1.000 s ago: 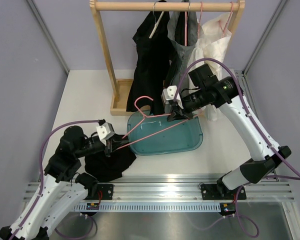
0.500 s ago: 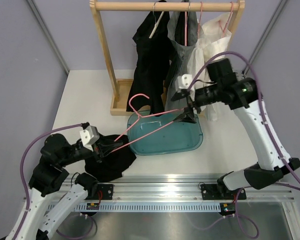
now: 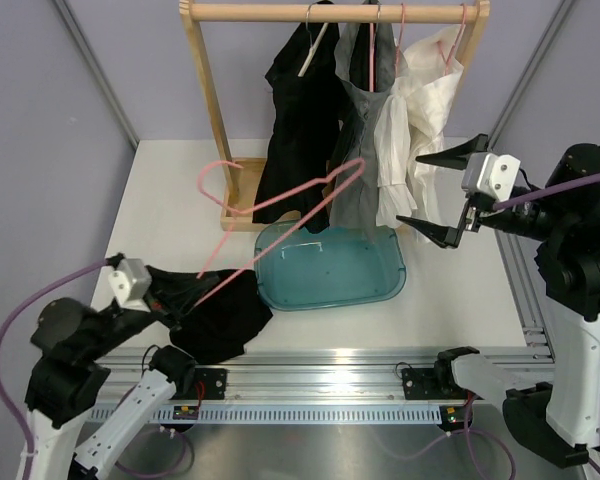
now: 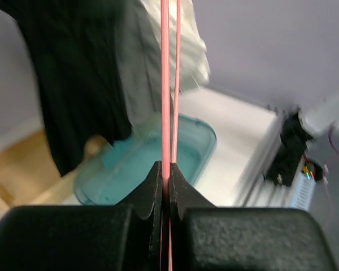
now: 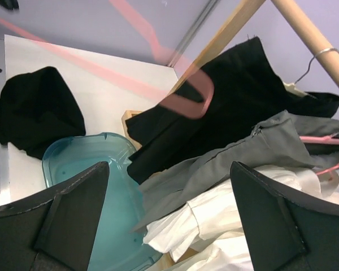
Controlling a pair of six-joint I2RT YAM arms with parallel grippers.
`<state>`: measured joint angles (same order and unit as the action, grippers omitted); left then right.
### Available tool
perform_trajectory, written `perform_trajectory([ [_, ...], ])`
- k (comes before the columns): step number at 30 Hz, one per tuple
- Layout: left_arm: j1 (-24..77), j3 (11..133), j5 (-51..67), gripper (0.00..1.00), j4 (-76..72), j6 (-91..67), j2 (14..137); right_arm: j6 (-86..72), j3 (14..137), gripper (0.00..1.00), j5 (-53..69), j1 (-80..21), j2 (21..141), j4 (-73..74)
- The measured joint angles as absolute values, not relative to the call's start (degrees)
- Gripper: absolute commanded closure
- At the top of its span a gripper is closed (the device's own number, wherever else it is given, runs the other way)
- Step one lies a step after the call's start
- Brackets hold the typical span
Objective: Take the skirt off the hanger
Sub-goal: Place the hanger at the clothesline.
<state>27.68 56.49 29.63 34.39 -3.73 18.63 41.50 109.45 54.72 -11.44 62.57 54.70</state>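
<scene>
A bare pink wire hanger (image 3: 280,229) slants up from the table's front left toward the rack, and my left gripper (image 3: 173,304) is shut on its lower end. In the left wrist view the pink hanger wire (image 4: 165,84) runs straight up out of my left gripper (image 4: 165,172), pinched between the closed jaws. The grey skirt (image 3: 358,190) hangs on the rack from another pink hanger, between a black and a white garment. My right gripper (image 3: 408,190) is open and holds nothing, to the right of the skirt (image 5: 243,155). Between the spread jaws of my right gripper (image 5: 169,169) show hanging clothes and the teal tub.
A teal tub (image 3: 330,270) sits mid-table below the rack. A black cloth (image 3: 220,320) lies crumpled under the left gripper. The wooden rack (image 3: 210,110) with a black garment (image 3: 305,120) and a white garment (image 3: 420,100) fills the back. A metal rail runs along the near edge.
My right gripper let go of the hanger, opened wide and drew back to the right. The left arm pulled back left, and the hanger swung up toward the rack.
</scene>
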Motion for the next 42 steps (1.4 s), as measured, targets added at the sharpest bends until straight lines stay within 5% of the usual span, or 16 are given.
perform_trajectory([
  [16,28.0,74.1,-5.6,1.0,30.8,-9.3,29.7,29.2,84.0,0.04,53.0,-7.1,55.5,43.1],
  [42,26.8,90.2,-17.0,1.0,30.9,-0.2,72.4,20.6,65.1,0.04,55.2,-3.0,47.6,32.2],
])
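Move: The free left stretch of the clothesline, where the held hanger is bound, lies about 36 cm ahead of the left hand, 3 cm right and 20 cm up. The hanging black dress is some 36 cm ahead and 15 cm right. The black skirt lies about 35 cm below, 5 cm ahead and 4 cm left. From the right hand, that stretch is about 28 cm ahead, 29 cm left and 9 cm up. Left hand swings its hanger 27 cm forward towards the clothesline, turning 45° counter-clockwise; open right sinks 15 cm. ##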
